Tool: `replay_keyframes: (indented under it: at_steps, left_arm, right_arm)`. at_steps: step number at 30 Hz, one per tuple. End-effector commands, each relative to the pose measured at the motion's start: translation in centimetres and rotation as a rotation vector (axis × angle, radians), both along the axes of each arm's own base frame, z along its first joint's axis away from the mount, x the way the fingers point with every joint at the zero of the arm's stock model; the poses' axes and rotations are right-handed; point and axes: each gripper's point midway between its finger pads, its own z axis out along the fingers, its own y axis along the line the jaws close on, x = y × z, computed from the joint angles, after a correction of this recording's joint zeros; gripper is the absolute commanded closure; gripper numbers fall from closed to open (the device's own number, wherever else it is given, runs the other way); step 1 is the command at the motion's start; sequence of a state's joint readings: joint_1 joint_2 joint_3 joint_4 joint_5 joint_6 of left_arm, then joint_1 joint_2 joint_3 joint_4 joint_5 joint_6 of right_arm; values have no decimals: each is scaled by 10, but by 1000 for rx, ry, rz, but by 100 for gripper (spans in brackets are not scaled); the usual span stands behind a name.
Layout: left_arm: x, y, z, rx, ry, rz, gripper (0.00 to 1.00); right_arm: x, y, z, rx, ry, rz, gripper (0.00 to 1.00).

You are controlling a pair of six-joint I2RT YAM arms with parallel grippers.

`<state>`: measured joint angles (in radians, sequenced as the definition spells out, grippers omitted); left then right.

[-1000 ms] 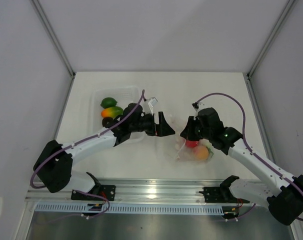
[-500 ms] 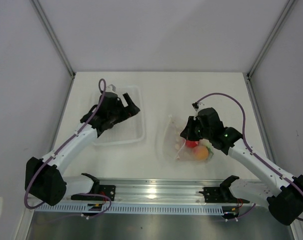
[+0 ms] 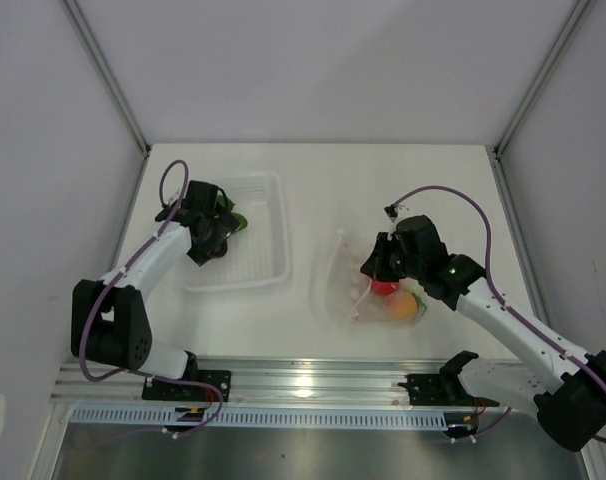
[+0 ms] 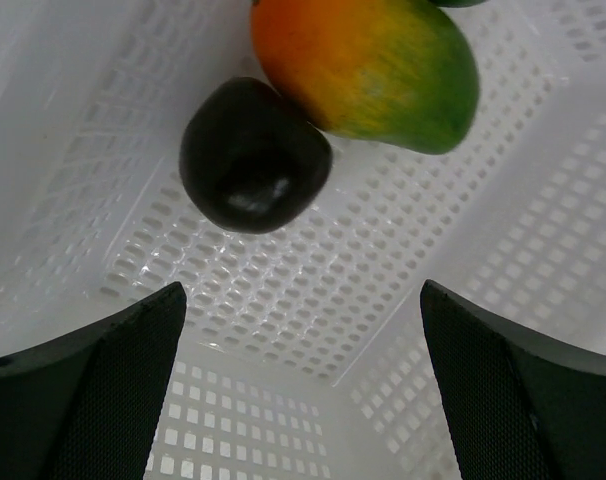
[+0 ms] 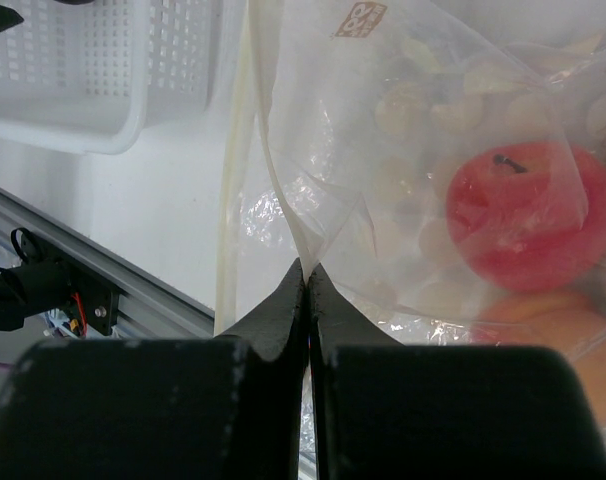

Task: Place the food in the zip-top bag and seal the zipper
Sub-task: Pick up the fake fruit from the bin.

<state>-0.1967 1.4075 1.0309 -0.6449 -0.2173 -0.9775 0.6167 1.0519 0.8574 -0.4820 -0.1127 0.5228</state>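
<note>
My left gripper (image 3: 215, 236) hangs open inside the white perforated tray (image 3: 270, 270), nothing between its fingers (image 4: 83, 400). Just ahead of it lie a dark brown fruit (image 4: 255, 155) and a yellow-red mango (image 4: 368, 65), touching each other. A green piece (image 3: 235, 220) peeks out beside the gripper. The zip-top bag (image 3: 343, 285) lies at centre right with a red fruit (image 5: 518, 215) and an orange peach (image 5: 558, 330) inside. My right gripper (image 5: 306, 272) is shut on a fold of the bag's film and lifts it. The zipper strip (image 5: 233, 200) runs along the bag's edge.
The tray (image 5: 83, 80) stands left of the bag with bare table between them. A metal rail (image 3: 303, 385) with the arm bases runs along the near edge. White walls close in the table at the back and both sides.
My left arm has swung from the middle, near the bag, back left and down into the tray, still open. The right gripper and the bag have not moved.
</note>
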Motion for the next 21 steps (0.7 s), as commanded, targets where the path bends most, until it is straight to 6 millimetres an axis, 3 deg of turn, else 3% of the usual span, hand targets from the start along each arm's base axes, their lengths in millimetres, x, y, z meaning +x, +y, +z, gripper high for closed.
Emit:
replay_keyframes:
  at_steps: [1, 13, 21]
  left_arm:
    - [6, 13, -6, -8, 55, 106, 1]
    - [20, 29, -43, 11, 154, 219, 2]
    - [28, 33, -57, 18, 191, 253, 3]
  right_arm:
    - [3, -2, 12, 13, -41, -9, 100]
    - [3, -5, 7, -1, -36, -14, 100]
    - [4, -8, 4, -16, -37, -18, 100]
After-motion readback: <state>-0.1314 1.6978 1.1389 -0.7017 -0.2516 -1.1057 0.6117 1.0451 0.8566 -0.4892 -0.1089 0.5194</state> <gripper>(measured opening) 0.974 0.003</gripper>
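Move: The dark fruit in the bin lies about 9 cm below the left hand, 2 cm ahead of it and roughly 3 cm to its left. The mango is nearly touching it, some 6 cm farther out and 2 cm to its right; the green avocado sits about 11 cm straight beyond the dark fruit. Both are at about the same height. From the right hand, the dark fruit is about 38 cm left, 10 cm ahead and 15 cm lower. The left hand sinks into the bin towards the dark fruit, about 6 cm down, quickly at first and then slower, edging some 2 cm left and, late on, nearly as far forward. The open fingers tip to point more steeply down and swing counter-clockwise, each by roughly 10 degrees; no touch on the fruit can be seen. The right hand stays put, still pinching the bag's edge. ##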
